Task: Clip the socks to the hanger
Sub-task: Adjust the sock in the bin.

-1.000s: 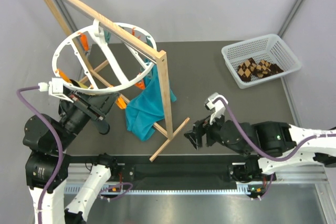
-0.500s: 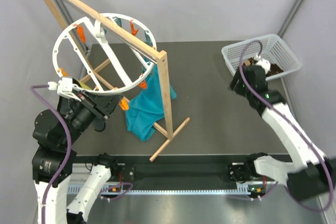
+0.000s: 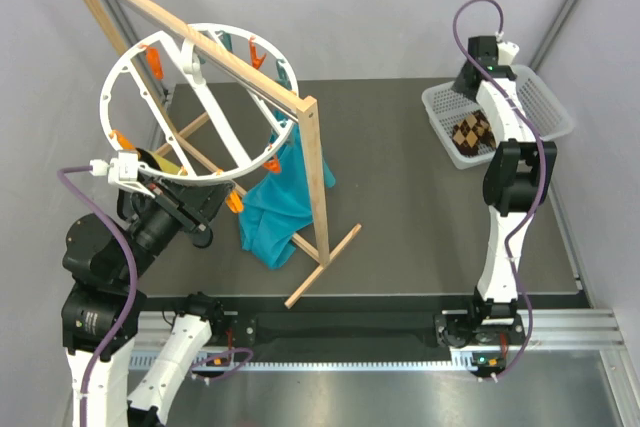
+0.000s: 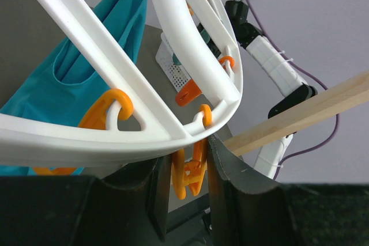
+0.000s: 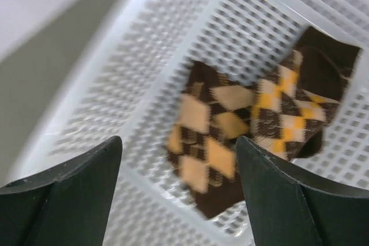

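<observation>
The white round hanger (image 3: 195,102) hangs on the wooden frame, tilted, with orange clips round its rim. My left gripper (image 3: 213,203) is at its near rim. In the left wrist view my left gripper (image 4: 189,168) is shut on one orange clip (image 4: 193,171) that hangs under the hanger's rim (image 4: 115,142). The argyle socks (image 3: 472,132) lie in the white mesh basket (image 3: 550,107). My right gripper (image 3: 468,82) is open and empty above the basket's left end. In the right wrist view my right gripper (image 5: 179,142) hovers over the socks (image 5: 216,139), apart from them.
The wooden frame (image 3: 312,157) stands across the left half of the table. A teal cloth (image 3: 275,202) hangs from the hanger beside the frame's post and also shows in the left wrist view (image 4: 86,67). The basket (image 5: 144,79) sits at the back right corner.
My right arm has swung from the table's near middle out to the basket and now stands above it. My left gripper tilted the hanger's near rim down a second ago and has held still since.
</observation>
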You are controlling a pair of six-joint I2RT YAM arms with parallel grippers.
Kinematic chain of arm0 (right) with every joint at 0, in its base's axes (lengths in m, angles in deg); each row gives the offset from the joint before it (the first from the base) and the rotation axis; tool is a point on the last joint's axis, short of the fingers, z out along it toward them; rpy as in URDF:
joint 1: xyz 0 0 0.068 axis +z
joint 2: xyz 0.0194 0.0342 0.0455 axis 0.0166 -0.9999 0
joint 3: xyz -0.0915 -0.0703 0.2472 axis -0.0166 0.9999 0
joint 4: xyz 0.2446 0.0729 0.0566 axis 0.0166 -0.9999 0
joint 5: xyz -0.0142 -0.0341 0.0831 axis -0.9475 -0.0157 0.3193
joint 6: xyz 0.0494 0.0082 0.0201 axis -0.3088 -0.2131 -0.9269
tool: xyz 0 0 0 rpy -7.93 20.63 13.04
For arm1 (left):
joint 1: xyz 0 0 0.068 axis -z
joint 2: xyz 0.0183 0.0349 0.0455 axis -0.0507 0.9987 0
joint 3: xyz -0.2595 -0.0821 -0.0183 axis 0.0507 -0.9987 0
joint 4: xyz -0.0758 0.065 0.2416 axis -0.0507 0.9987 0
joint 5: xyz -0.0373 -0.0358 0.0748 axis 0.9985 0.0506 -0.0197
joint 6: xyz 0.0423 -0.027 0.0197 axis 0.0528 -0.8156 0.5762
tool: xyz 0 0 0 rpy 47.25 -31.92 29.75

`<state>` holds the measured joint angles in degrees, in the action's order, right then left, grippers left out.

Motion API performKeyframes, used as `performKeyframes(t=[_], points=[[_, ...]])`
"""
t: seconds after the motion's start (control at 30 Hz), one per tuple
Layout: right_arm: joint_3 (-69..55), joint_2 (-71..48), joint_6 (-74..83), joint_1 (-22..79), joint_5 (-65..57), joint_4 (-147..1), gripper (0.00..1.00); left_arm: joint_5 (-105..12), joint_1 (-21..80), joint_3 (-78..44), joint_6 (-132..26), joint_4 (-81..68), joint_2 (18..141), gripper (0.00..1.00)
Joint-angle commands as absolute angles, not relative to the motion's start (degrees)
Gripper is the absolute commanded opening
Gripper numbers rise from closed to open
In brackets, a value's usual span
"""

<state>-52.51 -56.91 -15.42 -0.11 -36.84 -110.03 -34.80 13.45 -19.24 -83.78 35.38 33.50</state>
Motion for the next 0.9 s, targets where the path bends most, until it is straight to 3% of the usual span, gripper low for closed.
performKeyframes(t=[0.0,0.27,0.37,0.4,0.47,0.5,0.6,0.67,0.87], points=[[-55.89,-59.3,-14.54,-3.23,-43.11,-115.86,0.79,-34.33,13.27,-18.9,-82.56,35.66,32.81,0.0],[-45.0,-58.61,-14.72,-5.25,-44.43,-110.6,0.77,-34.16,13.27,-18.29,-81.69,36.1,33.43,0.0],[-43.41,-58.95,-14.37,-5.78,-44.87,-109.19,0.68,-34.07,13.27,-18.37,-81.86,36.19,33.34,0.0],[-43.58,-59.22,-14.1,-6.05,-44.79,-109.18,0.5,-34.16,13.27,-18.37,-81.77,36.1,33.34,0.0],[-44.37,-59.57,-13.49,-6.48,-44.7,-109.45,0.38,-34.24,13.27,-18.11,-81.42,36.54,33.51,0.0],[-44.72,-59.31,-12.96,-6.57,-44.79,-109.36,0.26,-34.24,13.36,-18.11,-81.42,36.63,33.51,0.0],[-46.22,-57.03,-11.29,-6.66,-45.75,-109.19,0.04,-33.98,13.54,-17.93,-81.51,36.54,33.69,0.0],[-45.26,-54.49,-10.76,-6.66,-44.36,-107.96,0.0,-33.98,13.54,-17.93,-81.6,36.54,33.87,0.0],[-44.2,-45.52,-13.83,-7.8,-32.23,-103.65,0.0,-33.19,13.54,-17.58,-81.86,35.75,33.78,0.0]])
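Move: The right hand is open above the bin. The right-hand checked sock is about 6 cm back, 9 cm to the right and 12 cm below. The other checked sock lies roughly 8 cm back, 1 cm right and 13 cm down. The bin's middle is some 4 cm back, 9 cm right and 9 cm down. From the left hand the right-hand sock is about 36 cm ahead, 64 cm to the right and 37 cm lower. Down into the bin goes the right hand, about 10 cm, swinging some 7 cm right and 5 cm back while the fingers tip steeper, some 15 degrees, towards the right-hand checked sock. At the bottom the wide-open fingers shut and pinch its cloth, then the hand rises about 5 cm, easing slightly forward and levelling a little. ##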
